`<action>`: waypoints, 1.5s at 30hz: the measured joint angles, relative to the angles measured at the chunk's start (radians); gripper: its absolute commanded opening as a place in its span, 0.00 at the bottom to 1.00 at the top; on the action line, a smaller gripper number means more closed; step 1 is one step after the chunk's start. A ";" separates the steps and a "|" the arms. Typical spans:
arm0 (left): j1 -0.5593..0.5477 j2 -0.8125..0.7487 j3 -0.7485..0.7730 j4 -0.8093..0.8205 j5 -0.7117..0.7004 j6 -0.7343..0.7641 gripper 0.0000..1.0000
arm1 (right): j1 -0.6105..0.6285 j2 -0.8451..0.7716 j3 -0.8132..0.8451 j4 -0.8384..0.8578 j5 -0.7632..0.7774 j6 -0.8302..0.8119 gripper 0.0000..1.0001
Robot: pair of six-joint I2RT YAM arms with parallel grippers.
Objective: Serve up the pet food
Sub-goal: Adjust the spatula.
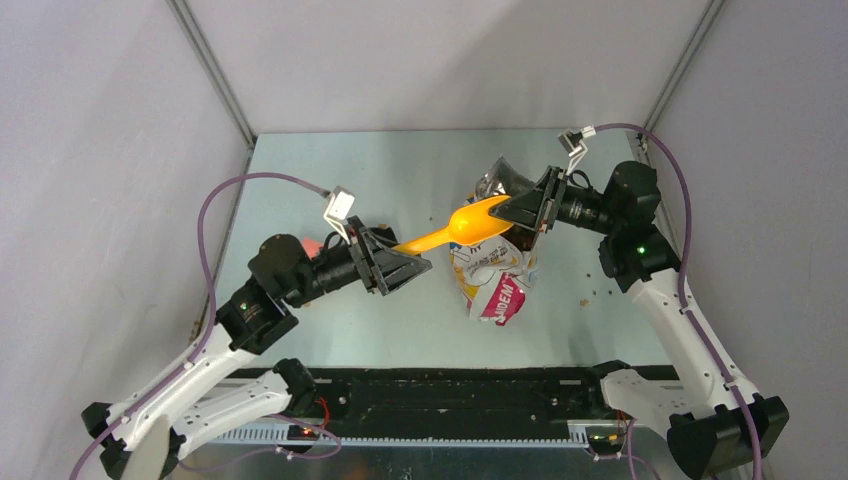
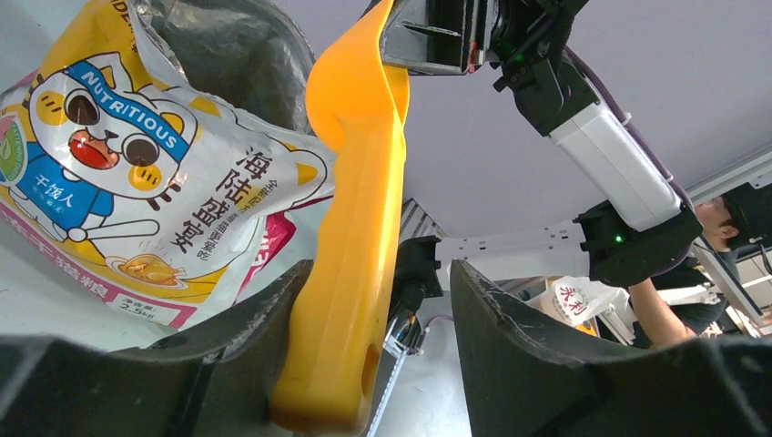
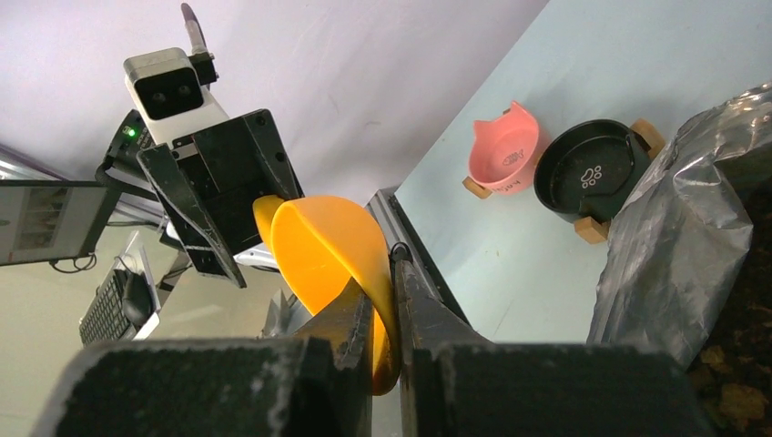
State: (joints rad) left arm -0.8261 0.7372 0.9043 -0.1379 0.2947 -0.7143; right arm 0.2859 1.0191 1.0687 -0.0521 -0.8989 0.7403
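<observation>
A yellow scoop (image 1: 470,222) hangs in the air between both arms, above the table. My right gripper (image 1: 500,212) is shut on the rim of the scoop's bowl (image 3: 328,246), pinching it between both fingers. My left gripper (image 1: 420,262) stands open around the scoop's handle (image 2: 350,228); the handle lies against one finger, with a clear gap to the other. The cartoon-cat bag (image 1: 492,275) stands open just under the scoop. Brown bits of pet food (image 3: 733,396) show inside the bag's silver mouth at the edge of the right wrist view.
A pink cat-ear bowl (image 3: 501,155) and a black paw-print bowl (image 3: 592,168) sit side by side on wooden stands at the table's left. In the top view the pink bowl (image 1: 312,245) peeks out behind my left arm. A few loose pellets (image 1: 590,298) lie right of the bag.
</observation>
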 measured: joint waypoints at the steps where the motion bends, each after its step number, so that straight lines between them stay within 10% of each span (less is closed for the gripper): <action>1: 0.000 -0.007 -0.006 0.004 -0.003 0.000 0.58 | 0.000 0.000 0.000 -0.001 0.000 0.000 0.00; 18: 0.016 0.001 -0.106 0.205 0.000 -0.106 0.47 | 0.016 0.016 0.003 -0.034 -0.002 -0.003 0.00; 25: 0.021 0.005 -0.106 0.230 0.009 -0.133 0.04 | 0.019 0.018 0.007 -0.032 -0.008 -0.002 0.00; 31: 0.022 0.009 -0.106 0.229 0.003 -0.150 0.00 | 0.019 0.019 0.007 -0.036 -0.011 -0.007 0.02; 38: 0.021 -0.023 -0.146 0.233 -0.048 -0.150 0.00 | 0.016 0.016 0.008 -0.063 0.026 -0.038 0.73; 45: 0.021 -0.063 -0.177 0.221 -0.156 -0.150 0.00 | -0.032 -0.010 0.009 -0.105 0.068 -0.095 0.91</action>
State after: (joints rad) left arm -0.8051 0.6743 0.7273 0.0834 0.1387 -0.8646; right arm 0.2543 1.0092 1.0775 -0.1574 -0.8314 0.6453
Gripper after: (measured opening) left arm 0.319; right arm 0.870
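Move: The spatula handle lies between the left hand's open fingers, its middle about 2 cm ahead and 5 cm to the right at the same height. The right hand grips the spatula's bowl end, the handle's middle some 18 cm to its left and 7 cm back. From the left hand, the open food bag stands roughly 17 cm ahead, 22 cm to the right and 20 cm lower; the black bowl is about 14 cm ahead, 9 cm left and 32 cm down. While the right hand keeps its pinch on the spatula's bowl end and sinks about 1 cm, the left hand eases a centimetre forward, tips its fingers up nearly 10 degrees and closes them around the handle. Then the right hand opens wide, lets go and backs off some 2 cm to the right and 1.5 cm forward, as the left hand carries the spatula about 2 cm forward and to the left, turning a little counter-clockwise. ##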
